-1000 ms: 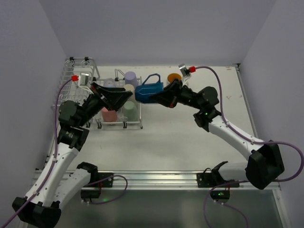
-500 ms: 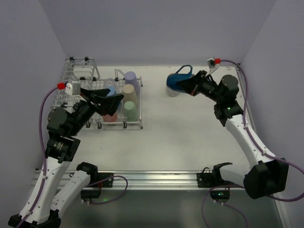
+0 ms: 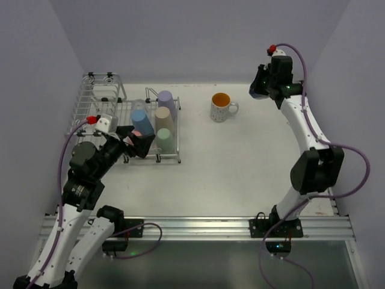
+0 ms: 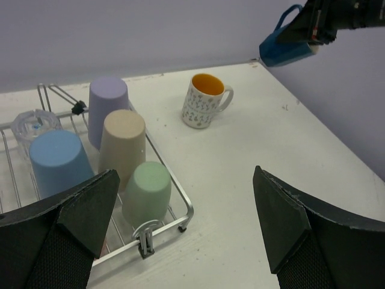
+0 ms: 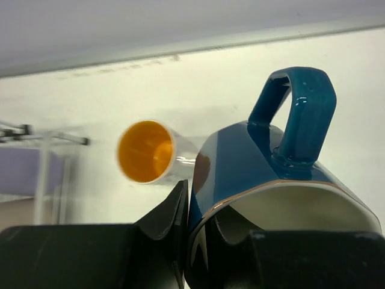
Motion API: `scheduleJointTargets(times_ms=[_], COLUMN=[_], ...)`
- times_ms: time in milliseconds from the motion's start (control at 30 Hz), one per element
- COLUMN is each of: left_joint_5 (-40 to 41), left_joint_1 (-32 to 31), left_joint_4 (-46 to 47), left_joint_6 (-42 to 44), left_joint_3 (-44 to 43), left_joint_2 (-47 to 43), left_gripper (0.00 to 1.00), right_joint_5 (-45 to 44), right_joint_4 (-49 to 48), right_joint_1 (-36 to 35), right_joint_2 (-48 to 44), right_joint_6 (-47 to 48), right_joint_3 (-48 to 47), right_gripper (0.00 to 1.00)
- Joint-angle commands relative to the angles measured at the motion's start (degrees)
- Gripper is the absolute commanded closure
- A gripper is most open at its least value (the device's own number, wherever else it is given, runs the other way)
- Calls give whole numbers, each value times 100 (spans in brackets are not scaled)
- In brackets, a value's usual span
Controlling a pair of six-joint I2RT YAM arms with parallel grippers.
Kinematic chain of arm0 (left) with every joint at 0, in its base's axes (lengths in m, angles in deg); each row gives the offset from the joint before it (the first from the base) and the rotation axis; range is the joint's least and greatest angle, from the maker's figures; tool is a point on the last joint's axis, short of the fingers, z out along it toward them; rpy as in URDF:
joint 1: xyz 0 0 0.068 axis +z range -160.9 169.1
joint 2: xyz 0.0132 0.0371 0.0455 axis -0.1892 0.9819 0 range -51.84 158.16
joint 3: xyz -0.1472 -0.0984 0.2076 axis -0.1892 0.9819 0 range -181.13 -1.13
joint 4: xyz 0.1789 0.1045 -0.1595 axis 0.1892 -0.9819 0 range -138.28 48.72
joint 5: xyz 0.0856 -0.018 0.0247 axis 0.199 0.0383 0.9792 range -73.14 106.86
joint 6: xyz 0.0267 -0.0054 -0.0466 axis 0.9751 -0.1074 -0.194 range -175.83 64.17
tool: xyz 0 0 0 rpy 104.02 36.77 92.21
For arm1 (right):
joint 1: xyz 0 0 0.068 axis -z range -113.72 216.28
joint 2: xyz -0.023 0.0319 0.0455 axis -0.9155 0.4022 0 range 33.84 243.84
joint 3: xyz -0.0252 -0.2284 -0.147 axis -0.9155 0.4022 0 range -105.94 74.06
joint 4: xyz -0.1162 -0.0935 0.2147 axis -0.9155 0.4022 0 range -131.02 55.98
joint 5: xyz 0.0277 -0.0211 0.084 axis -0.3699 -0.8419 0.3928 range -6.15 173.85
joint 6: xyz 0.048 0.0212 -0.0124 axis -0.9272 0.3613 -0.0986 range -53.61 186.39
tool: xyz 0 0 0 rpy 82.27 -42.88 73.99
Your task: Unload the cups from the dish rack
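Note:
The dish rack [image 3: 96, 114] stands at the far left with upside-down tumblers in its tray: blue [image 3: 139, 120], lilac [image 3: 166, 100], beige [image 3: 162, 117] and mint [image 3: 164, 138]. They show in the left wrist view as blue [image 4: 57, 162], lilac [image 4: 108, 107], beige [image 4: 122, 143] and mint [image 4: 147, 191]. My left gripper [image 3: 142, 145] is open and empty, above the rack's near right corner [image 4: 180, 205]. The white speckled orange-lined mug [image 3: 221, 107] stands upright on the table. My right gripper [image 3: 260, 86] is shut on the dark blue mug [image 5: 271, 162], held in the air at the far right.
A clear glass [image 4: 35, 123] sits in the rack behind the blue tumbler. The rack's tall basket section [image 3: 99, 90] is at the far left corner. Grey walls close in the table at the back and on both sides.
My right arm has carried the dark blue mug from beside the rack to the far right and lowered it. My left gripper has drawn back off the tumblers toward the near left.

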Motion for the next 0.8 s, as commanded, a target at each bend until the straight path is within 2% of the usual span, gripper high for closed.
scheduleJointTargets(times_ms=[0, 67, 233, 467, 767], left_joint_5=[-184, -237, 105, 414, 501], left_joint_1=[-4, -30, -460, -794, -821], left_joint_4=[-26, 114, 10, -96, -104], left_joint_6=[343, 325, 501, 554, 554], left_joint_3=[236, 472, 596, 614, 632], left_joint_2=[29, -32, -41, -24, -15], left_gripper=[0, 0, 0, 0, 0], right_joint_5=[-828, -996, -1120, -733, -627], right_joint_4=[902, 1367, 1975, 2072, 2099], right_joint_1=[33, 32, 41, 41, 41], right_joint_2=[924, 1608, 2630, 3378, 3643], right_joint_6=[710, 886, 1010, 974, 1036], right_joint_3=[-1406, -1901, -3054, -3213, -3143], right_gripper=[100, 100, 100, 100, 100])
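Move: The right hand has the blue mug pinched by its wall. The bare table it is taken to is about 7 cm ahead, 4 cm right and 26 cm below; the white mug stands 14 cm left of that spot, level with it, and the purple cup in the rack some 21 cm left of the white mug. From the empty left hand, the green cup is about 9 cm ahead, 2 cm right and 24 cm down, and the bare spot 31 cm ahead and 38 cm right. Down towards the bare table just right of the white mug, the right hand lowers the blue mug about 19 cm, reaching forward over the first part, tipping its fingers some 30 degrees further down and slowing near the end; its pinch stays shut. The open left hand sinks over 5 cm towards the green cup, drifting slightly right, then hovers. ##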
